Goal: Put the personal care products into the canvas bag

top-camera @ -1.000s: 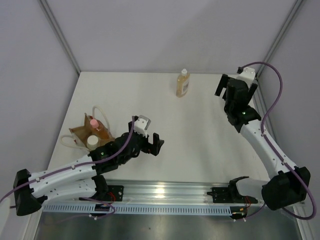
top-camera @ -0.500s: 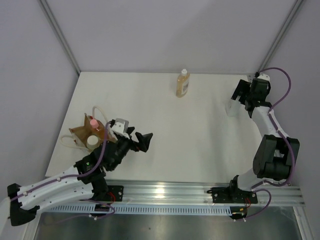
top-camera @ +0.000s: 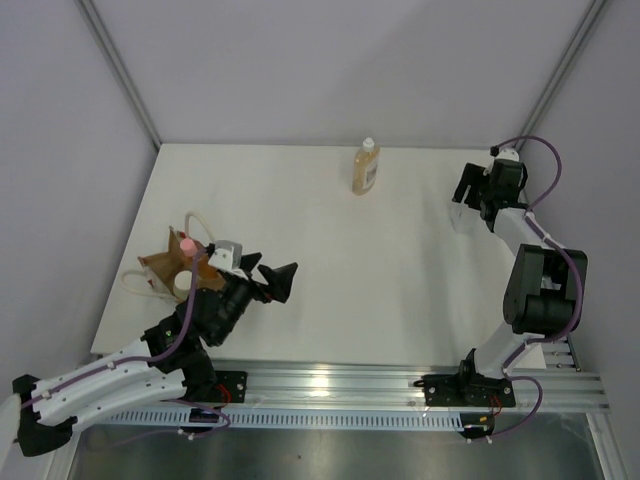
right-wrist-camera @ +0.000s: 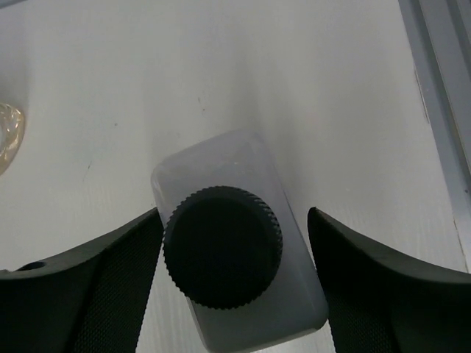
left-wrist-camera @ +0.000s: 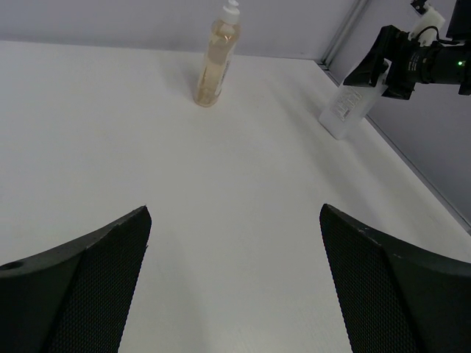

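Note:
The tan canvas bag stands at the left. The orange bottle's pink cap and a white cap show in it. My left gripper is open and empty just right of the bag, well above the table. The amber bottle stands upright at the far middle and shows in the left wrist view. The white bottle stands at the far right. My right gripper is open and straddles its dark cap, with the jaws on either side.
The table's right edge and a metal frame rail run close to the white bottle. White walls enclose the back and sides. The arm bases sit on the rail at the near edge.
My right gripper has come down over the white bottle. My left gripper has drawn back left, toward the bag.

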`<state>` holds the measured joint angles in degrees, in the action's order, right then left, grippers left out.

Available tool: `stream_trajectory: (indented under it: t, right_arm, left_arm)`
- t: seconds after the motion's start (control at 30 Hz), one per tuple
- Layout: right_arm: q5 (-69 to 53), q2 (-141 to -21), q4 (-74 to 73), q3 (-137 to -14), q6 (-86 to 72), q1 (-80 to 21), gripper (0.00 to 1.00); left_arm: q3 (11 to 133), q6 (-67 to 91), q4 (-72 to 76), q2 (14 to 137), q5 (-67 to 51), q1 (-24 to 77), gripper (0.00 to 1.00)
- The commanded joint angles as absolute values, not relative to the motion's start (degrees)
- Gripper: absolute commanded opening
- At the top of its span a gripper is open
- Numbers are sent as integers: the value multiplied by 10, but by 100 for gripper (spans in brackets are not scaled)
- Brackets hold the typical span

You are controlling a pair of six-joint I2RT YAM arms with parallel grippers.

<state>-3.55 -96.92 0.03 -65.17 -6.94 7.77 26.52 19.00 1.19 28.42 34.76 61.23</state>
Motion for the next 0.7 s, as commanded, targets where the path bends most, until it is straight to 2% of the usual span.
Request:
stream_trajectory:
  t: [0.0,0.13,0.17,0.23,0.3,0.47,0.57,0.67]
  right_arm:
    - [-35,-965,45,-660,-46,62,78]
    - [-9,-977,26,-670,-33,40,61]
    - [-1,-980,21,-671,-36,28,53]
    - [45,-978,5,-673,-47,9,44]
    - [71,-967,7,-660,-44,-43,36]
    - [212,-923,11,-620,-110,-168,30]
    - [249,-882,7,-587,-152,-247,28]
    - [314,-871,-9,-577,-160,-359,26]
  left_arm:
    - [264,197,33,287,363,616,99]
    - [266,196,30,294,373,616,99]
    - [265,196,28,296,376,616,99]
    - [266,197,27,295,381,615,99]
    - [265,201,27,292,381,616,99]
    - [259,209,25,285,383,615,99]
    - [260,209,17,285,407,616,99]
    - [257,212,14,274,427,615,99]
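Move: The white bottle with the black cap already stands between the right hand's open fingers, level ahead and about 1 cm left, its middle some 4 cm below them. The amber pump bottle is about 25 cm left and 8 cm farther out, the canvas bag about 65 cm left and 20 cm back, both with their middles about 5 cm lower than the hand. From the left hand the white bottle lies about 27 cm ahead, 40 cm right and 16 cm down. The right hand first stays almost in place while its fingers close from nearly wide to about half open, pinching the white bottle by its upper part from both sides. Then, keeping that hold, it sweeps left faster and faster for some 21 cm, curving back about 6 cm late on, towards the canvas bag and past the near side of the amber pump bottle, staying level while the wrist rolls its left side down a little and turns roughly 15 degrees counter-clockwise. ##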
